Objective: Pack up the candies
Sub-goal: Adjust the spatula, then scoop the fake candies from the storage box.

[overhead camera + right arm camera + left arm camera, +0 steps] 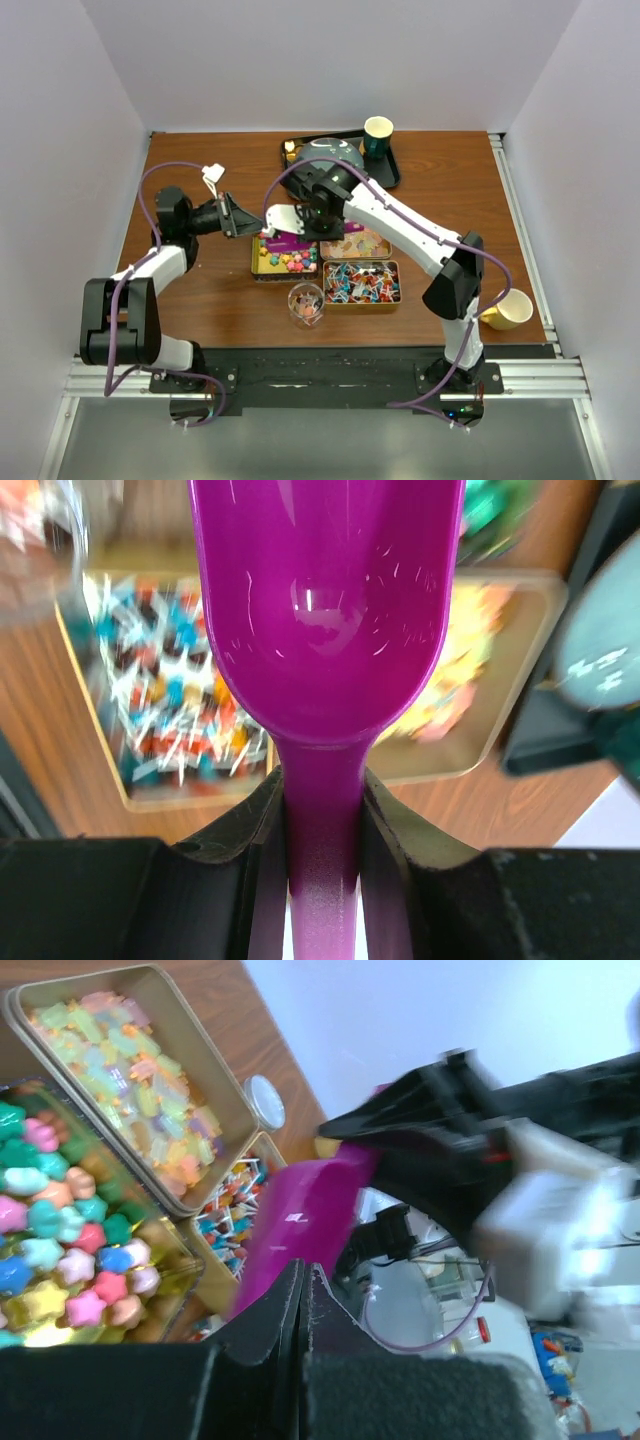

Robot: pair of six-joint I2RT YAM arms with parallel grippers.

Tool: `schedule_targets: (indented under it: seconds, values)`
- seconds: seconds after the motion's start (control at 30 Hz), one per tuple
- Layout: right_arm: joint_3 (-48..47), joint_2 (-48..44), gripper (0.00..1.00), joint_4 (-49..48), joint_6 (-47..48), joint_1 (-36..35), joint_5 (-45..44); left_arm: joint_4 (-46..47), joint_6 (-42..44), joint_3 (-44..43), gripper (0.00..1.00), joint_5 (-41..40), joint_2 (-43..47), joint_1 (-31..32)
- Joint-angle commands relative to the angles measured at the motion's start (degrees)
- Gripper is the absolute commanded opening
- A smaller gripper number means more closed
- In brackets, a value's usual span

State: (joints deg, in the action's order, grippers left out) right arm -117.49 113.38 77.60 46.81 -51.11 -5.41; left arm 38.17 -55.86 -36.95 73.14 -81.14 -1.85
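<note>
Three open tins hold the candies: multicoloured pieces [286,260], pale yellow-orange-pink gummies [357,244], and red-blue-white wrapped pieces [362,282]. My right gripper [306,224] is shut on the handle of an empty purple scoop [325,610], which it holds above the tins near the multicoloured one. In the right wrist view the wrapped pieces [170,710] and the gummies [470,670] lie under the scoop. My left gripper [243,217] is shut and empty, hovering just left of the tins. Its wrist view shows the scoop [300,1220], the gummies [130,1070] and the multicoloured pieces [60,1250].
A small clear glass cup [306,303] with a few candies stands in front of the tins. A black tray [392,170] at the back carries a dark bowl [330,155] and a green cup [377,133]. A yellow mug [510,311] stands at the right front.
</note>
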Motion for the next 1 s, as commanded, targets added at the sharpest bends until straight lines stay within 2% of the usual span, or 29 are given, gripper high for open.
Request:
schedule_targets:
  seconds: [0.0,0.17,0.33,0.43,0.53,0.6,0.7,0.73,0.87,0.97]
  values:
    - [-9.59,-3.43,0.0,9.59,-2.77,-0.22,7.6,-19.17,16.12,-6.38,0.0,-1.33,-1.65,0.26]
    - [-10.39,-5.71,0.0,8.61,-4.44,-0.22,11.47,-19.1,16.83,-6.38,0.0,-2.13,-2.88,0.44]
    - [-5.92,-9.4,0.0,6.6,-4.18,0.57,11.65,-22.25,19.55,-7.78,0.0,-3.71,-4.55,0.35]
    - [-2.4,-10.64,0.0,6.33,-3.66,1.1,6.31,-22.79,20.52,-9.45,0.0,-3.71,-5.34,0.09]
    - [1.55,-11.34,0.0,7.04,-3.65,6.52,2.43,-24.53,21.31,-10.77,0.0,-5.72,-5.25,-1.05]
    - [4.72,-11.43,0.0,7.65,-2.95,9.53,-0.2,-27.87,25.17,-11.83,0.0,-7.66,-5.69,-1.58]
    - [8.76,-11.43,0.0,8.53,-1.46,14.28,-4.68,-37.87,32.28,-13.06,0.0,-13.88,-6.75,-2.02]
    - [9.55,-11.34,0.0,8.96,-1.02,16.11,-5.39,-40.52,33.78,-13.15,0.0,-18.43,-7.01,-2.11]
    - [13.16,-10.2,0.0,9.24,-0.93,19.03,-7.95,-44.49,36.87,-12.19,0.02,-29.53,-7.54,-3.07]
    - [12.03,-7.57,0.0,9.32,-1.63,19.82,-8.22,-47.4,38.01,-11.31,0.03,-36.74,-8.33,-3.69]
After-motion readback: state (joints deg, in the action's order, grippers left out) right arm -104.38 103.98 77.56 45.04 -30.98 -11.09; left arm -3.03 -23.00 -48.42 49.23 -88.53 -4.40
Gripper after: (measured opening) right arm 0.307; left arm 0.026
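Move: Just beyond the shut left fingertips is the blade of the spatula the right hand already holds, about 5 cm to their right, 1 cm back and 2 cm lower. Of the left hand, the star-candy box lies 7 cm ahead, 2 cm right and 17 cm down. From the right hand the blade is 8 cm left, 2 cm back, 3 cm below; the gummy box 13 cm ahead and 4 cm right, the lollipop box 5 cm right and 1 cm back, both some 17 cm down. Rising about 6 cm with its left side tipping up, the right hand brings the spatula up against the closed left fingertips, which sink about 3 cm and press on the blade. Then it swings right some 18 cm, forward and back down, turning clockwise, grip kept. The left hand backs off forward, left and down towards the left edge of the star-candy box, fingers shut. ##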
